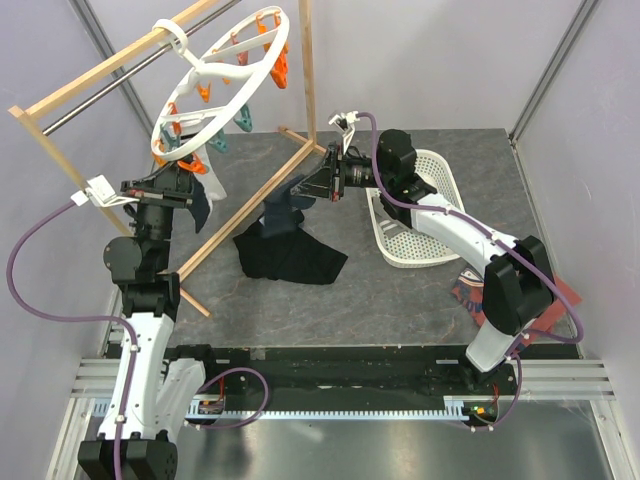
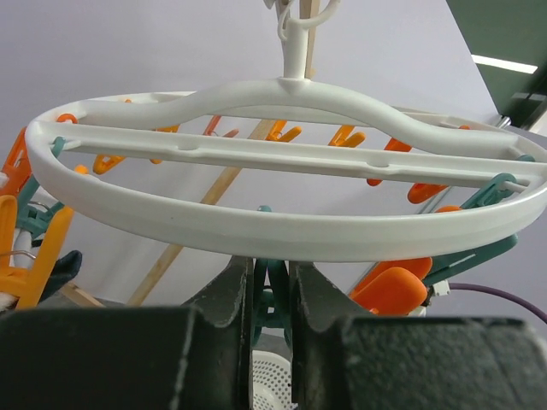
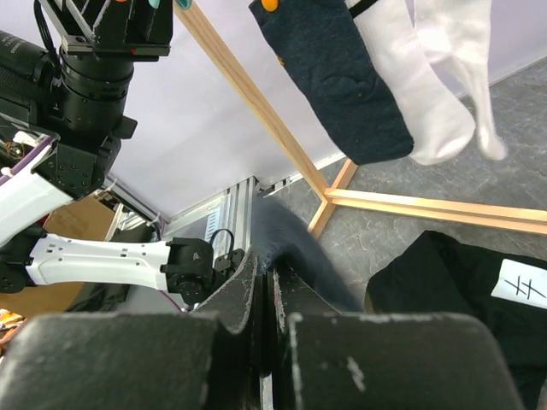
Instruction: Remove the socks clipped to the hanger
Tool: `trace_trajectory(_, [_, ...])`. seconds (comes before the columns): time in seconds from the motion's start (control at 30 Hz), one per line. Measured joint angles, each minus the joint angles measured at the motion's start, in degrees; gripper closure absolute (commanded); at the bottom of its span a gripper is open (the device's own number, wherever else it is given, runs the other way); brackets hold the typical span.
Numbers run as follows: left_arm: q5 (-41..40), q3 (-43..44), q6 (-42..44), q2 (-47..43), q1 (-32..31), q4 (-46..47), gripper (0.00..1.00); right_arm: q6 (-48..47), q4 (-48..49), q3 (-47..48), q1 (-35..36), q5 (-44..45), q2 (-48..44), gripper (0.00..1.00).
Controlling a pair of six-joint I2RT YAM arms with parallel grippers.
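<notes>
The white ring hanger [image 1: 225,75] hangs tilted from the wooden rail, fringed with orange and teal pegs. My left gripper [image 1: 172,183] is under its near rim [image 2: 282,231], shut on a teal peg [image 2: 272,295]. A dark navy sock [image 3: 342,77] and white socks [image 3: 427,85] hang clipped beside it. My right gripper [image 1: 318,185] is to the right of the frame, shut on a dark sock [image 1: 285,207] that dangles free of the hanger; in the right wrist view this sock [image 3: 303,248] is blurred at the fingertips [image 3: 267,273].
A black garment [image 1: 290,255] lies on the table under the right gripper. A white perforated basket [image 1: 420,215] stands at the right. A red-brown printed shirt [image 1: 560,292] lies at the far right. The wooden rail frame [image 1: 245,205] runs diagonally between the arms.
</notes>
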Motion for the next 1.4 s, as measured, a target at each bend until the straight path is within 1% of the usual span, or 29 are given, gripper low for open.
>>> trace_trajectory(0.13, [0.2,0.74,0.0,0.35,0.0,-0.59,0.98,-0.17,-0.46,-0.31,0.02,1.25,-0.15,0.93])
trace_trajectory(0.2, [0.28,1.16,0.0,0.39,0.0,-1.01,0.95,-1.31,-3.19,-0.7,0.0,3.82,-1.03,0.92])
trace_trajectory(0.27, [0.7,1.36,0.0,0.35,0.0,-1.64,0.92,-3.39,-8.02,-1.25,-0.13,8.04,-2.78,0.9])
trace_trajectory(0.3, [0.98,1.4,0.0,0.33,0.0,-2.03,0.91,-4.72,-10.78,-1.55,-0.24,10.75,-3.96,0.9])
trace_trajectory(0.37, [1.46,1.75,0.02,0.35,0.0,-3.21,0.86,-7.21,-16.52,-2.08,-0.68,17.77,-6.91,0.89])
trace_trajectory(0.4, [1.7,1.95,0.02,0.35,0.0,-3.89,0.82,-8.26,-19.37,-2.43,-1.16,21.27,-8.55,0.88])
trace_trajectory(0.43, [1.81,2.16,0.04,0.33,0.0,-4.55,0.75,-9.16,-22.1,-2.8,-1.88,24.98,-10.25,0.87])
trace_trajectory(0.5, [2.29,2.62,0.17,0.22,0.02,-5.99,0.7,-10.82,-26.75,-3.41,-3.93,32.26,-13.46,0.87])
trace_trajectory(0.6, [3.08,3.41,0.59,0.13,0.02,-8.2,0.65,-13.18,-32.87,-3.72,-8.11,42.05,-17.16,0.83])
trace_trajectory(0.67, [3.41,3.58,0.98,0.02,0.07,-9.33,0.63,-14.51,-35.52,-3.72,-10.54,46.71,-18.21,0.81])
trace_trajectory(0.77, [4.83,4.15,1.53,0.11,0.17,-10.38,0.59,-16.74,-39.45,-3.74,-14.8,52.06,-18.03,0.76])
trace_trajectory(0.87, [6.27,4.55,2.1,0.17,0.22,-10.86,0.57,-18.08,-41.55,-4.39,-18.67,54.75,-16.55,0.66])
trace_trajectory(0.9, [6.78,4.63,2.38,0.17,0.22,-11.13,0.57,-18.47,-42.12,-4.76,-19.91,55.56,-15.76,0.56])
trace_trajectory(1.0, [7.69,4.79,3.19,0.09,0.22,-12.15,0.55,-19.61,-44.06,-5.14,-22.1,57.88,-12.94,0.47])
trace_trajectory(1.1, [8.15,4.79,3.89,-0.15,0.22,-13.16,0.55,-20.41,-46.31,-5.14,-22.29,58.58,-11.26,0.42])
trace_trajectory(1.27, [9.18,5.09,5.05,-0.81,0.22,-14.62,0.54,-20.74,-46.6,-5.11,-21.66,55.1,-12.46,0.41])
trace_trajectory(1.37, [9.2,5.51,5.81,-1.29,0.22,-15.89,0.53,-20.79,-44.37,-5.86,-20.61,50.36,-14.62,0.37])
trace_trajectory(1.4, [9.2,5.66,6.08,-1.49,0.22,-16.33,0.53,-20.61,-40.41,-7.8,-19.43,48.24,-16.59,0.35])
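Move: The right hand already holds the loose dark sock; the white basket it goes to lies about 36 cm to its right, 17 cm farther out and some 28 cm below. The black shirt lies roughly 6 cm ahead, 5 cm left and 33 cm below that hand. The left hand still squeezes a teal clip on the hanger rim, right between its fingers, with an orange clip about 5 cm to the right, level fore and aft. Right hand swings about 30 cm right, forward, down to the basket, releasing the sock; left eases open. ##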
